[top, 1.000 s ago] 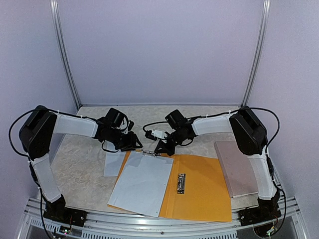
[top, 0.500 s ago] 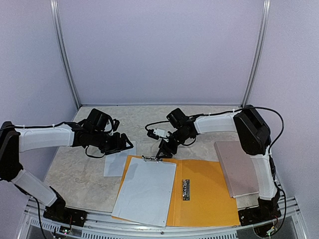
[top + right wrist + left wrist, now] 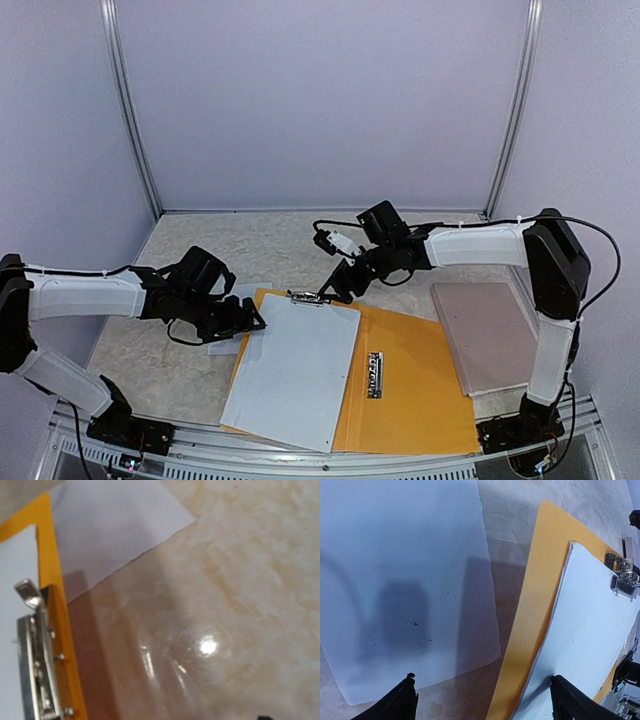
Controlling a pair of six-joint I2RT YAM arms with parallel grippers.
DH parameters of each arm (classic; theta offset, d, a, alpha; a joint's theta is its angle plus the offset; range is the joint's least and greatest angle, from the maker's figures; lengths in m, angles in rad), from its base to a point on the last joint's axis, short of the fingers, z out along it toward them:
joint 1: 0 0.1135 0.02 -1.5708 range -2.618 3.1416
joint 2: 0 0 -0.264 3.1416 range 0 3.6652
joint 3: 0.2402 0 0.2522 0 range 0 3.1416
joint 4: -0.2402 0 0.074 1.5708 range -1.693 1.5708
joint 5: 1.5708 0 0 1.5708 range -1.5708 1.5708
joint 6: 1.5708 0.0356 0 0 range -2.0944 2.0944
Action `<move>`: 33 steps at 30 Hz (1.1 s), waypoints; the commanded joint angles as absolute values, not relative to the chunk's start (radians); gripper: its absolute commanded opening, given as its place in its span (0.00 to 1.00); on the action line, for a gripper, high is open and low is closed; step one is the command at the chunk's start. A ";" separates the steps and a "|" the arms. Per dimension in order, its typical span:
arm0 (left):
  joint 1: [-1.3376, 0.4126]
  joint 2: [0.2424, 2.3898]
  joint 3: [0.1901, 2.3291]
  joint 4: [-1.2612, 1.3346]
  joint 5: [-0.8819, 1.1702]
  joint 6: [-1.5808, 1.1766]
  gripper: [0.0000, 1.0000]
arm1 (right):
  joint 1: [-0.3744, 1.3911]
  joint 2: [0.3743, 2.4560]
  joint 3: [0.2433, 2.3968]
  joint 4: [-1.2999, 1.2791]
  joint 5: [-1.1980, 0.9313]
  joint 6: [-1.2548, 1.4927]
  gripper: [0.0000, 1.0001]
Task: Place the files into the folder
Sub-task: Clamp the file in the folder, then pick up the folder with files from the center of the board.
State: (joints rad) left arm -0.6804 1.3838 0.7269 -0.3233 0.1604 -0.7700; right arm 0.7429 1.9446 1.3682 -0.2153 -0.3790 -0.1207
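Note:
The orange folder (image 3: pixel 410 380) lies open on the table. A stack of white files (image 3: pixel 290 370) rests on its left half, under a metal clip (image 3: pixel 308 298) at the top edge. One loose file (image 3: pixel 222 330) lies on the table left of the folder. My left gripper (image 3: pixel 245 320) hovers open over the gap between that sheet (image 3: pixel 405 580) and the folder's orange edge (image 3: pixel 535 620), holding nothing. My right gripper (image 3: pixel 340 285) is open just behind the clip (image 3: pixel 37 665), apart from it and empty. Only a dark sliver of one fingertip (image 3: pixel 263 717) shows at the bottom of the right wrist view.
A pinkish-brown flat board (image 3: pixel 490 335) lies right of the folder, beside the right arm's base. A small metal clip (image 3: pixel 375 373) sits at the folder's middle fold. The marbled table (image 3: pixel 250 245) ends at the grey walls behind.
Both grippers have opened. The left one moved toward me, over the loose sheet's right edge. The right one let go at the top clip and drew back to the right.

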 commanded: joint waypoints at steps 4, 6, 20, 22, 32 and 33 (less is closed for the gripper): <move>-0.687 1.436 0.719 -0.292 0.164 -0.775 0.87 | 0.748 1.976 1.394 -0.286 -0.323 -0.123 0.79; -0.687 1.454 0.721 -0.283 0.174 -0.775 0.85 | 0.758 1.997 1.406 -0.297 -0.352 -0.182 0.79; -0.751 1.729 0.833 -0.319 0.125 -0.761 0.73 | 0.823 2.199 1.675 -0.548 -0.266 -0.363 0.80; -0.761 1.763 0.847 -0.324 0.125 -0.762 0.71 | 0.826 2.218 1.712 -0.598 -0.261 -0.408 0.80; -0.841 1.848 0.910 -0.427 0.015 -0.791 0.68 | 0.814 2.259 1.798 -0.684 -0.370 -0.506 0.79; -0.847 1.854 0.911 -0.429 0.013 -0.796 0.68 | 0.808 2.256 1.796 -0.674 -0.368 -0.493 0.79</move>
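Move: The clip at the file's top edge lies some 5 cm left of the right hand, 3 cm back and 6 cm below; the second clip, on the bare cover, is about 15 cm back, 8 cm right and 10 cm down. From the left hand, the file's top-left corner is around 4 cm ahead, 3 cm right and slightly below, the first clip 5 cm ahead and 11 cm right. The loose sheet lies 4 cm ahead, 2 cm left, 6 cm down. Down first, about 4 cm, then right some 5 cm and a little forward, the left hand works in over the file's top-left corner, its fingers narrowing partway astride the cover's edge. The right hand sinks about 5 cm and swings left 3 cm towards the clip, rolling and turning counter-clockwise until its still-open fingers straddle the clip's right end. ##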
